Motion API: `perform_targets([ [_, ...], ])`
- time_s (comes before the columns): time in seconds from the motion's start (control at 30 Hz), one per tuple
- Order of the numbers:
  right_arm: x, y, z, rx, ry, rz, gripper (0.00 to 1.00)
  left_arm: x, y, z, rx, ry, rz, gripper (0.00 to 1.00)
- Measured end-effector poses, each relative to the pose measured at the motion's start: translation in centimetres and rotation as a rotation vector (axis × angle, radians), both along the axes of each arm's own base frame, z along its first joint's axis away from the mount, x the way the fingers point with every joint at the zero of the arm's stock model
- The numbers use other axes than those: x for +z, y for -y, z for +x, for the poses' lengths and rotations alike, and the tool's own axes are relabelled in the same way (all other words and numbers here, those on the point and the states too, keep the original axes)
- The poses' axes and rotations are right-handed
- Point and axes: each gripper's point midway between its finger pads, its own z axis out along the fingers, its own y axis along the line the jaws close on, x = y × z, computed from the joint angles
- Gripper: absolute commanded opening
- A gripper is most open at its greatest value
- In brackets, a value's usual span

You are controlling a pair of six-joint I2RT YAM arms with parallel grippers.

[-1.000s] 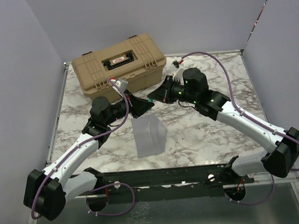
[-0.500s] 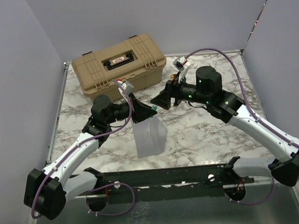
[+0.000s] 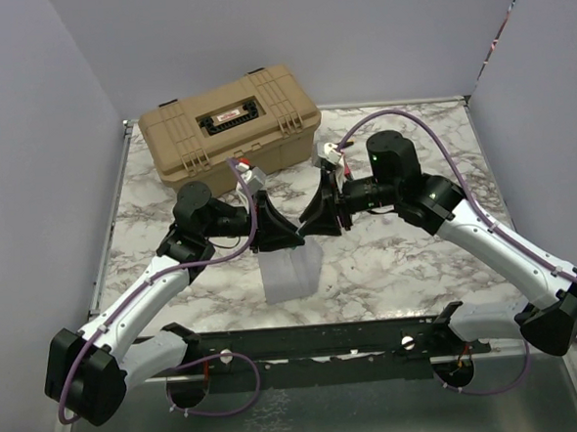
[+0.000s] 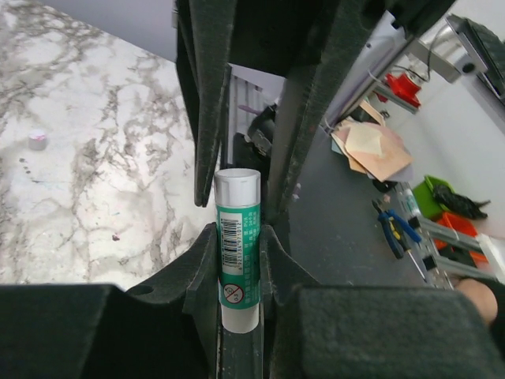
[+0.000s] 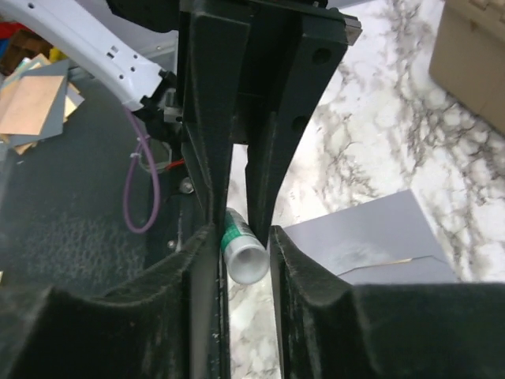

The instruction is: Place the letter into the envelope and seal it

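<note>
The grey-lilac envelope (image 3: 290, 272) lies flat on the marble near the front, directly under both grippers. In the right wrist view a thin tan edge (image 5: 394, 262) of the letter shows along the envelope's (image 5: 371, 237) flap line. My left gripper (image 3: 288, 239) is shut on a green-and-white glue stick (image 4: 237, 253), which points away toward the right gripper. My right gripper (image 3: 305, 229) faces it tip to tip. Its open jaws stand on either side of the stick's white end (image 5: 246, 264), with a slight gap on one side.
A tan hard case (image 3: 229, 122) stands shut at the back left of the marble table (image 3: 418, 257). A small pale round piece (image 4: 37, 140) lies on the marble in the left wrist view. Grey walls close in the left, back and right sides.
My right gripper has swung from near the case to the left gripper, opened wide, then narrowed round the stick's end. My left gripper has shifted slightly toward the front, over the envelope, holding the stick.
</note>
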Motion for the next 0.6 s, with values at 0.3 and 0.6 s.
perform_targets([
  [0.3,-0.3,0.2,-1.2,0.081,0.009,-0.001,0.01,-0.1,-0.1,-1.0,-0.053,0.004,0.003,0.00],
  [0.6,-1.2,-0.5,1.9,-0.094,-0.123,0.005,0.01,-1.0,-0.1,1.6,0.102,-0.010,0.037,0.00],
])
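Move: The left hand already holds the glue stick, its middle about 1 cm to the right of that hand point and level with it. For the right hand the stick's middle lies about 3 cm to the left, level, with the white end between its half-open fingers but not yet gripped. The envelope lies on the table some 11 cm ahead, 1 cm left and 26 cm below the left hand; from the right hand it is roughly 10 cm ahead, 5 cm left and 28 cm down. The right fingers close from half open to almost shut and pinch the white end of the glue stick while both hands ease back about 1 cm, the left keeping its grip on the body. Once that end is gripped, both hands turn back and carry the stick forward together by about 3 cm and down about 1 cm, the left swinging counter-clockwise and the right clockwise by some 10 degrees, as the right wrist also starts to roll about the stick's length, its forward side tipping down by about 5 to 10 degrees. ##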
